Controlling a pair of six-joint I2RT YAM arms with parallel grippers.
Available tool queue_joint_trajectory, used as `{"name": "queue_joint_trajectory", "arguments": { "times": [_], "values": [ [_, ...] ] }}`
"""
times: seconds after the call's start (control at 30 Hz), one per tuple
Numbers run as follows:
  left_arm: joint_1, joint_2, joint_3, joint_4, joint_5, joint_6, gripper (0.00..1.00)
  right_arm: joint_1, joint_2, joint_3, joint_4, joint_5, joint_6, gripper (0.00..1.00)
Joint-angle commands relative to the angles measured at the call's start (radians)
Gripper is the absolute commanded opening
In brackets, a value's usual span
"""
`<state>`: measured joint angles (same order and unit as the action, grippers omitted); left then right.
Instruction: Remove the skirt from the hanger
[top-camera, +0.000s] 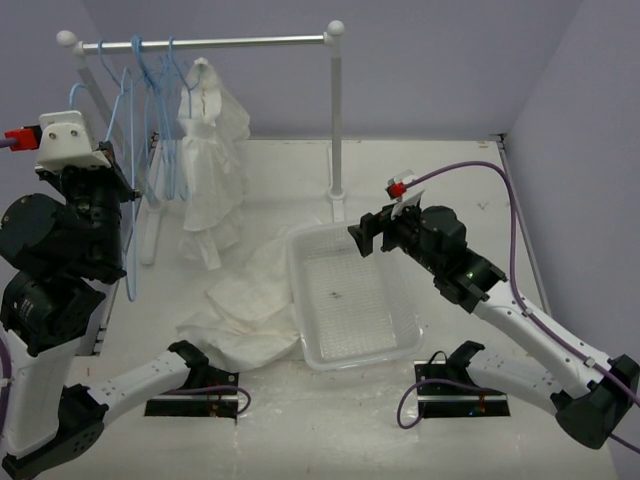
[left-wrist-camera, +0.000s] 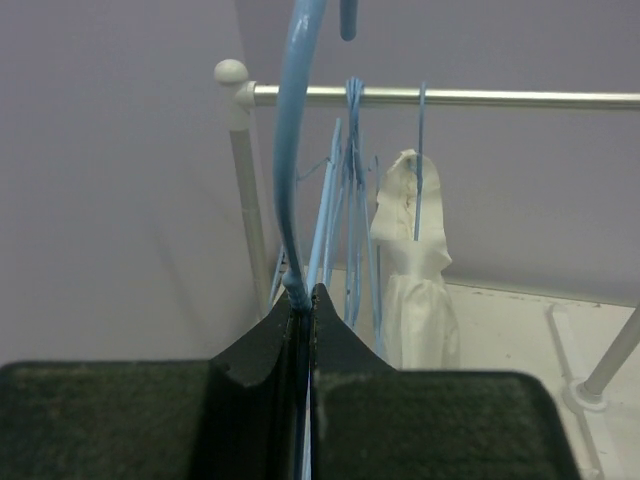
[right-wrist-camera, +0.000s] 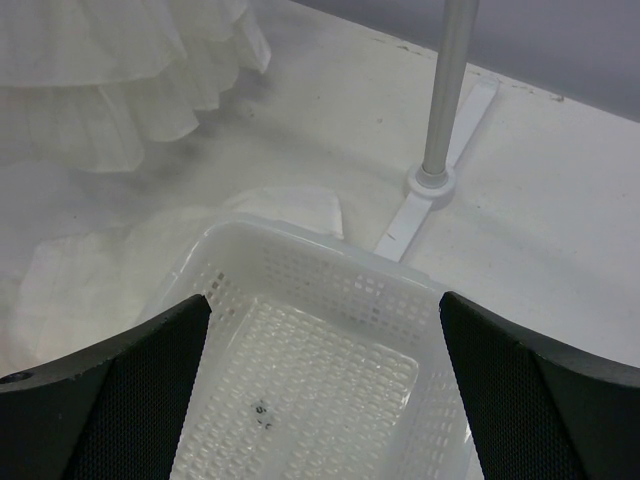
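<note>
The skirt (top-camera: 250, 300), plain wrinkled white fabric, lies loose on the table against the left side of the clear plastic basket (top-camera: 412, 320). It also shows in the right wrist view (right-wrist-camera: 85, 280). My left gripper (top-camera: 122, 182) is raised at the far left and shut on a bare light-blue wire hanger (left-wrist-camera: 285, 180), pinched just below its hook (left-wrist-camera: 303, 300). No fabric hangs from that hanger. My right gripper (top-camera: 370, 232) is open and empty, hovering over the far end of the basket (right-wrist-camera: 300, 238), its fingertips (right-wrist-camera: 160, 350) wide apart.
A clothes rack (top-camera: 220, 42) stands at the back with several blue hangers (top-camera: 150, 75) on its rail. A white tiered, ruffled garment (top-camera: 212, 170) hangs there, seen also in the right wrist view (right-wrist-camera: 120, 80). The rack's post and foot (right-wrist-camera: 432, 180) stand just beyond the basket.
</note>
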<state>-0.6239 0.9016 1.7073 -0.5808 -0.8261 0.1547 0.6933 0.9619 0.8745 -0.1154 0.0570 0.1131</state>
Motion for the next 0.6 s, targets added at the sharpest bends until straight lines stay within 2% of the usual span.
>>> {"name": "queue_joint_trajectory", "arguments": {
  "times": [0.0, 0.07, 0.17, 0.33, 0.47, 0.57],
  "values": [
    [0.003, -0.026, -0.018, -0.018, -0.068, 0.057, 0.00, -0.003, 0.012, 0.038, -0.004, -0.026, 0.011, 0.99],
    [0.003, -0.027, -0.052, -0.001, -0.035, 0.048, 0.00, -0.002, 0.018, 0.044, -0.006, -0.034, 0.013, 0.99],
    [0.003, 0.011, -0.081, 0.007, -0.140, 0.052, 0.00, -0.002, 0.031, 0.044, -0.015, -0.028, 0.016, 0.99],
    [0.001, 0.037, -0.106, 0.074, -0.188, 0.075, 0.00, -0.002, 0.024, 0.032, -0.017, 0.003, 0.014, 0.99],
    [0.003, -0.003, -0.132, 0.123, -0.079, 0.074, 0.00, -0.003, 0.005, 0.012, -0.015, 0.020, 0.008, 0.99],
    [0.003, -0.001, -0.198, 0.180, -0.112, 0.085, 0.00, -0.005, -0.005, 0.007, -0.015, 0.032, 0.008, 0.99]
  ]
}}
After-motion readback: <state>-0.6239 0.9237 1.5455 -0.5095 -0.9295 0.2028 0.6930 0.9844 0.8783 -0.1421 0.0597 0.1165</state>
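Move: About 26 cm ahead of the left hand, a few centimetres to its left and slightly above, runs the stretch of rail where the empty blue hangers hang; their bodies dangle some 8 cm below the hand's height. The skirt still on the rail hangs equally far out, about 6 cm right and 18 below. The removed skirt lies on the table, 3 cm back, 13 right, 54 below. From the right hand, that rail stretch is some 20 cm ahead, 41 left and 29 above. Lowering the empty blue hanger still pinched in its shut fingers, the left hand sinks about 4.5 cm, first almost straight down, then also forward about 3 cm towards the rail and the hangers on it. The wrist tips the fingers down some 7 degrees, turns slightly counter-clockwise and rolls its left side up a little. ##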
